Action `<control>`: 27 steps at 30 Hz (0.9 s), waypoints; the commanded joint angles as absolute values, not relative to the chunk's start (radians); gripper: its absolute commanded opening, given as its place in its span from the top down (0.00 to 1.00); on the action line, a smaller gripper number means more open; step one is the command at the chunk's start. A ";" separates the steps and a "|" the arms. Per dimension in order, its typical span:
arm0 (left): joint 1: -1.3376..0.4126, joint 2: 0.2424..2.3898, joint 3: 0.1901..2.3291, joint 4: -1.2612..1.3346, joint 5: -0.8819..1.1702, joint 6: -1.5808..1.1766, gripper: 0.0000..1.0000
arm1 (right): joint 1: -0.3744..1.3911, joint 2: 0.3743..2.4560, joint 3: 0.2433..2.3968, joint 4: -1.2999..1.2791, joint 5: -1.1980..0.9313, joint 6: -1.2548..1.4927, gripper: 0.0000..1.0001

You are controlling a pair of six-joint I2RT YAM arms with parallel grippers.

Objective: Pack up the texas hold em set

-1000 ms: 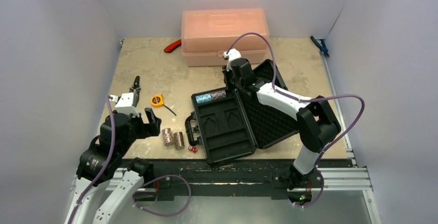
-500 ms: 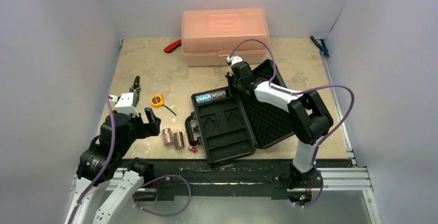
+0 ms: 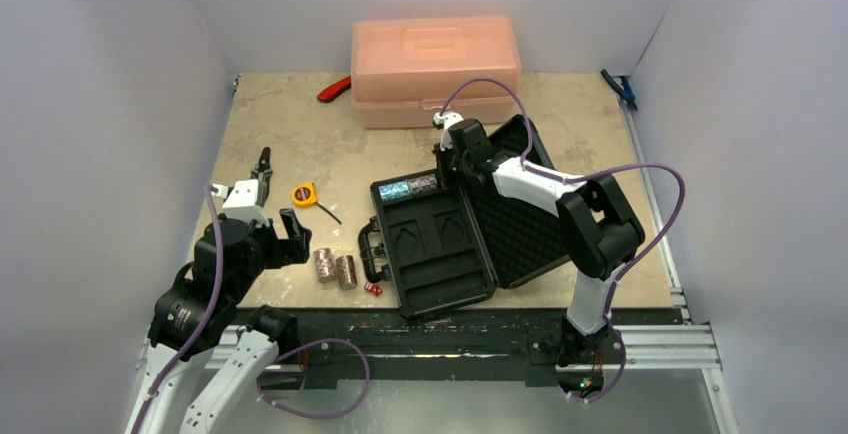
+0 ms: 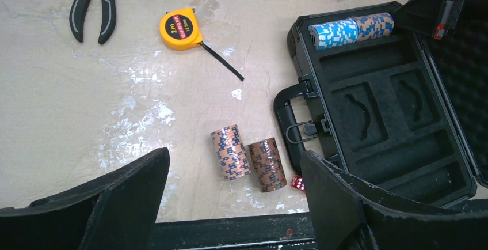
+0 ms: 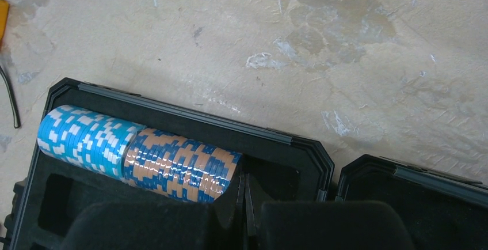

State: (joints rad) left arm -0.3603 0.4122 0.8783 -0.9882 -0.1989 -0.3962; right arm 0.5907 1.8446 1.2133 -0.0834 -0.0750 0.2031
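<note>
The black briefcase (image 3: 440,264) lies open, lid to the right. In its top foam slot lie a blue-white chip stack (image 5: 83,140) and an orange-blue chip stack (image 5: 181,166), end to end. My right gripper (image 5: 245,178) is shut with nothing between its fingers, its tips in the slot against the right end of the orange-blue stack. Two reddish-brown chip stacks (image 4: 231,152) (image 4: 267,164) lie on the table left of the case handle, with red dice (image 4: 297,183) beside them. My left gripper (image 4: 235,156) hangs open above these stacks, apart from them.
A pink plastic box (image 3: 435,69) stands at the back. A yellow tape measure (image 4: 180,29) and black pliers (image 4: 91,5) lie left of the case. A red-handled tool (image 3: 335,89) sits by the box, a blue tool (image 3: 620,87) at the far right edge.
My right gripper has closed its fingers and shifted slightly left and down to the end of the chip row. The left arm has not moved.
</note>
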 commanded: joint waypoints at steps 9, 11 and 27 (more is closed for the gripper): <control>-0.354 0.417 0.879 -0.961 -0.220 -0.378 0.16 | 0.613 1.844 1.259 -0.094 -0.100 0.180 1.00; -0.354 0.419 0.879 -0.962 -0.219 -0.377 0.16 | 0.613 1.832 1.267 -0.114 -0.058 0.174 0.95; -0.354 0.422 0.881 -0.966 -0.235 -0.383 0.15 | 0.613 1.695 1.301 -0.192 0.031 0.152 0.59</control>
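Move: My right hand has its shut fingertips at the right-hand end of the orange-and-blue chip roll, whose middle lies about 3 cm to the left, 1 cm back and about level in height. The blue-and-white roll sits in the same slot about 10 cm to this hand's left and 2 cm back; the open lid's middle is roughly 18 cm right and 5 cm back. From my idle left hand the orange-and-blue roll is some 25 cm ahead, 25 cm right and 15 cm down. I first keep my right hand's shut tips still against the end of the orange-and-blue roll, then ease off about 1.5 cm to the right and open the fingers a bit over a third. With them still spreading, I lift straight up out of the case slot, about 3 cm, fingers pointing down a little less steeply than before. ##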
